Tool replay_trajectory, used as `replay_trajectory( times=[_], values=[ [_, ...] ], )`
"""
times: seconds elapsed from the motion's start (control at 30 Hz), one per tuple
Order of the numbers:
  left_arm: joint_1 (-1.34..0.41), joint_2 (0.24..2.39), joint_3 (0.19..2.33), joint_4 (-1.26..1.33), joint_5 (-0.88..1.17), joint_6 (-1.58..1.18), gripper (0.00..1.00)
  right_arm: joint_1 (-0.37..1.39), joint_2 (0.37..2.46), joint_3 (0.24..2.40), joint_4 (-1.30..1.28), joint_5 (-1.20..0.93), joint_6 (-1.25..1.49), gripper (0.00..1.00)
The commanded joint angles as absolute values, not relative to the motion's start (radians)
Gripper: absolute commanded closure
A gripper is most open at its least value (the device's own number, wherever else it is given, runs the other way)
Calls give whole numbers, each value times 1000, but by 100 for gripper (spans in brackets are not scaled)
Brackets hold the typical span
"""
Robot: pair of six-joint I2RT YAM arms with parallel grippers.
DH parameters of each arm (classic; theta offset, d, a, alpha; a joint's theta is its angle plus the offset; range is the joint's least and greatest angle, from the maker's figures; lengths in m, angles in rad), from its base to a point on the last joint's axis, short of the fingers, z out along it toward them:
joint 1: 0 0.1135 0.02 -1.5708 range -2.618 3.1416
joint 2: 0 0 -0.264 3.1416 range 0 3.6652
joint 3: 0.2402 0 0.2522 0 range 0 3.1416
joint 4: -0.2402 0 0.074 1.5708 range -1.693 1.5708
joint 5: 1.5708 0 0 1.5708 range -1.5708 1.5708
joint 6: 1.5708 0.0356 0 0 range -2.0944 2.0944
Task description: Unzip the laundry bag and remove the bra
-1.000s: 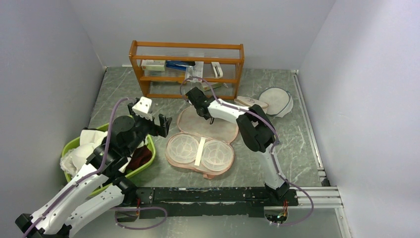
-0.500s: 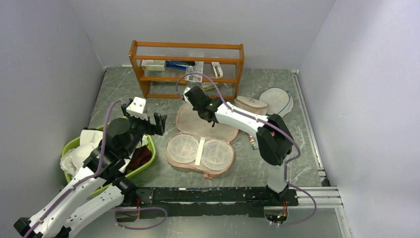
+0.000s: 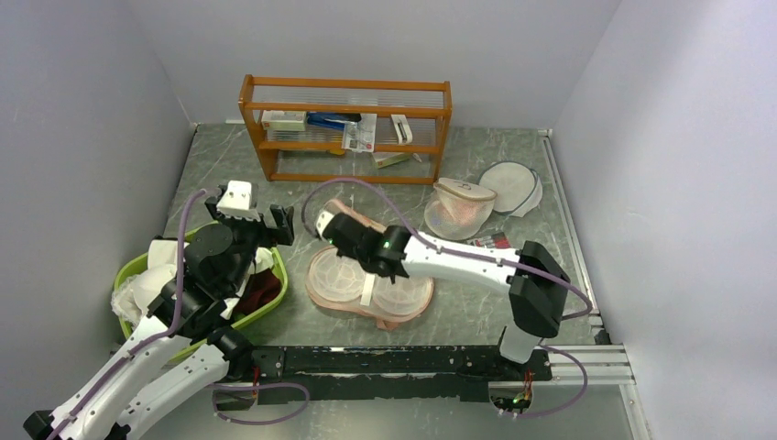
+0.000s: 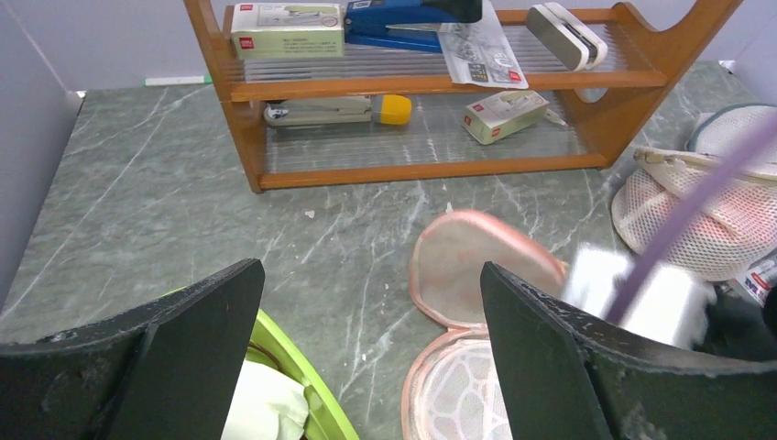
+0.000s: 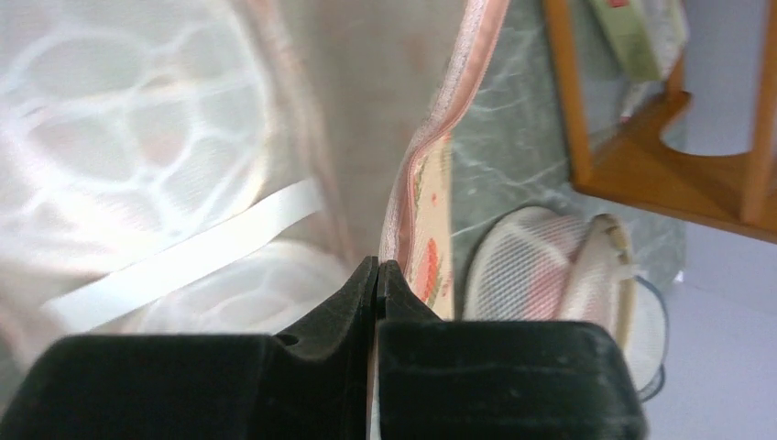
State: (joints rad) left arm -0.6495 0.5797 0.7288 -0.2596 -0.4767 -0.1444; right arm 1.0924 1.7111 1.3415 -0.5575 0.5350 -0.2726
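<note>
The peach-pink laundry bag [image 3: 403, 310] lies unzipped in the middle of the table. Its lid [image 4: 463, 266] is lifted off the table at the far side. My right gripper [image 3: 346, 240] is shut on the lid's pink edge [image 5: 431, 137], and the flower-print outside shows in the right wrist view. The bag's lower half has two round white ribbed frames under netting, with a white band [image 5: 183, 252] across the middle. My left gripper [image 4: 368, 270] hangs open and holds nothing, over the green basket's far rim, left of the bag.
A green basket [image 3: 278, 291] with white cloths and a dark maroon garment sits at the left. A wooden shelf [image 3: 348, 87] with small boxes stands at the back. A white mesh dome bag [image 3: 458, 206] and a round mesh disc [image 3: 511, 183] lie at the back right.
My right arm has swung from the back toward the near left, pulling the lid's edge up and over the lower half. My left gripper has drifted left, still open.
</note>
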Motion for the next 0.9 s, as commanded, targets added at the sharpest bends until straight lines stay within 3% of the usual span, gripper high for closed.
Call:
replay_trajectory(
  times=[0.0,0.37,0.87],
  values=[
    [-641,573,722,-258,-521,-157,0,1189,1619,1251,-612,492,-130,100],
    [-641,593,724,-264,-526,-158,0,1341,1508,1007,-491,320,131,100],
    [-641,617,729,-269,-504,-161,0,1348,1497,785,-294,235,291,100]
  ],
)
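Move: The shut right fingers already pinch the far edge of the laundry bag's lid, raised off the table. The bottom half's near rim, where that edge goes, lies about 17 cm back, level sideways and 12 cm below; the middle of the bottom half is some 9 cm back, 1 cm left. The mesh bag stands about 7 cm farther out and 19 cm right. From the left hand the near rim is some 15 cm back, 22 cm right and 26 cm lower. Still pinching the lid's edge, the right hand draws it back over the open bottom half about 17 cm and down some 11 cm, sweeping mostly back at first, then sinking more steeply and slowing towards the near rim. The fingers stay shut while the wrist tips them some 25 degrees more steeply downward, with a little roll. ##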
